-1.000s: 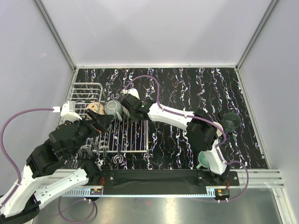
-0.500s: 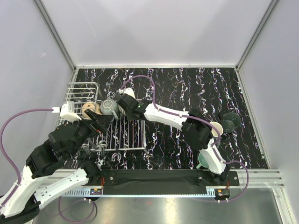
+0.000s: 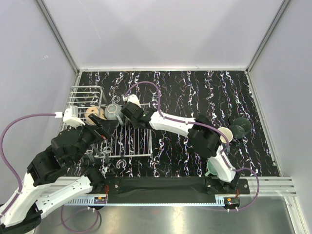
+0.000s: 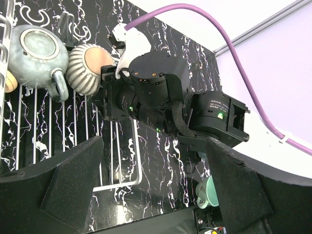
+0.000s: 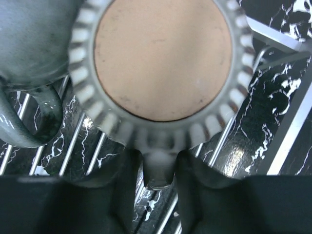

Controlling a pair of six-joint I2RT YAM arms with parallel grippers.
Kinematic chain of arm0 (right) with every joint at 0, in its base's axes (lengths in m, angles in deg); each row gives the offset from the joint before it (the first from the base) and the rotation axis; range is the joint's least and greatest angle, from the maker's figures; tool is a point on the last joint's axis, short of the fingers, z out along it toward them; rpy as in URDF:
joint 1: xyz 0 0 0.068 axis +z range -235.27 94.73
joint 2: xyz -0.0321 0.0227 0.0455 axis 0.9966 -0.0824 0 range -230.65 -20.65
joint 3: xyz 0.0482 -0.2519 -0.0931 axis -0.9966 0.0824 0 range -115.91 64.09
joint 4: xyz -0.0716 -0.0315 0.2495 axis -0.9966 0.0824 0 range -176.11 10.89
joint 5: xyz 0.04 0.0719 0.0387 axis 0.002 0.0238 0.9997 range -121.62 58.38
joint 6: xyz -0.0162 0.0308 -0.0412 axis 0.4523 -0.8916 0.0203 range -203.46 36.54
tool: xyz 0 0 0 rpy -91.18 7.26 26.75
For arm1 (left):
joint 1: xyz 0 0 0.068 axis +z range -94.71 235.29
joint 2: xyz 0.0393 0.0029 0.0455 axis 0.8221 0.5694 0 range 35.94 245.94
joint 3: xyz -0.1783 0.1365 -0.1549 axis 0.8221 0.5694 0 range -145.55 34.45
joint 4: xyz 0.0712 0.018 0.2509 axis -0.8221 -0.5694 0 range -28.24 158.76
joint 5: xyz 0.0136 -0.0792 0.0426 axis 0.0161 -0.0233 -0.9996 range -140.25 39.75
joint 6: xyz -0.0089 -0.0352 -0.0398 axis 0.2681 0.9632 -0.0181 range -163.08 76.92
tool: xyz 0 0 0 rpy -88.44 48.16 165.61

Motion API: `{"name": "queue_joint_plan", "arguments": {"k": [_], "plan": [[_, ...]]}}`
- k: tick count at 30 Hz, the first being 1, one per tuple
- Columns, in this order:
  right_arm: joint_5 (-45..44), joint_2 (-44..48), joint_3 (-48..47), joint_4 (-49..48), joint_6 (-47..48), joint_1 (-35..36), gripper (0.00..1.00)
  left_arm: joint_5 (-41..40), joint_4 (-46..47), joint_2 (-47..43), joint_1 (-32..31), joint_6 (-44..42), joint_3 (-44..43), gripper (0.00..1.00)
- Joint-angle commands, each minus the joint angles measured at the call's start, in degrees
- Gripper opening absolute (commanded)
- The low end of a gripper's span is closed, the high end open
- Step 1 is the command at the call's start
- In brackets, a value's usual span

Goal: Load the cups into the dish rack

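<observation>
The ribbed grey-beige cup [image 5: 163, 58] is bottom-up over the flat grid of the dish rack [image 3: 146, 155]. My right gripper [image 5: 159, 163] is shut on its handle [image 5: 160, 170]. From the left wrist, this ribbed cup [image 4: 87, 68] touches a grey-teal cup [image 4: 36, 51] lying on the wires. A peach cup [image 3: 91, 113] sits further left, by the basket part. My left gripper [image 4: 156, 185] hangs open over the rack's near corner [image 4: 117, 180], holding nothing. The right gripper [image 3: 125, 110] reaches across the rack from the right.
A mint green cup [image 3: 212, 168] lies by the right arm's base, also visible as the mint cup [image 4: 207, 190]. A dark teal cup [image 3: 241, 127] and a cup with a pale inside [image 3: 225, 134] stand at the right of the black marbled table [image 3: 195, 92].
The right gripper has barely moved, with the ribbed cup still beside the grey-teal cup. The left arm has not moved.
</observation>
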Motion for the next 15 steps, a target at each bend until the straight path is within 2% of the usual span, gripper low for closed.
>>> {"name": "queue_joint_plan", "arguments": {"k": [1,4,7,10,15], "plan": [[-1.9,2.8,0.8,-4.4,0.7,0.8,0.44,0.3,1.8,0.7,-0.2,0.4,-1.1,0.91],[-1.4,4.1,1.4,-4.0,0.2,0.8,0.66,0.5,1.8,1.1,-0.2,0.4,-1.6,0.91],[-1.1,6.3,2.0,-2.5,-0.5,1.0,0.76,0.6,1.6,1.5,-0.2,0.3,-2.4,0.91],[-0.7,10.0,3.3,-1.9,-0.9,1.2,0.80,1.0,1.1,1.7,-0.2,0.5,-3.1,0.91],[1.1,18.0,5.7,0.4,-1.7,1.3,0.81,1.8,0.8,2.0,-0.2,1.1,-3.8,0.91]]}}
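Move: Just ahead of the right hand, which still has its handle between the fingertips, the ribbed cup stands upside down in the rack, its middle about 5 cm forward, 2 cm left and roughly level. The grey cup is about 5 cm forward and 10 cm left of the hand, the tan cup some 4 cm forward and 19 cm left. From the left hand, the ribbed cup lies roughly 19 cm ahead, 3 cm right and 25 cm below. Letting go of the ribbed cup's handle, the right hand spreads its fingers wide while almost in place, then lifts away with growing speed, about 6 cm up and 2 cm back off the rack. The wrist hardly turns, and the open fingers come clear of the handle. ##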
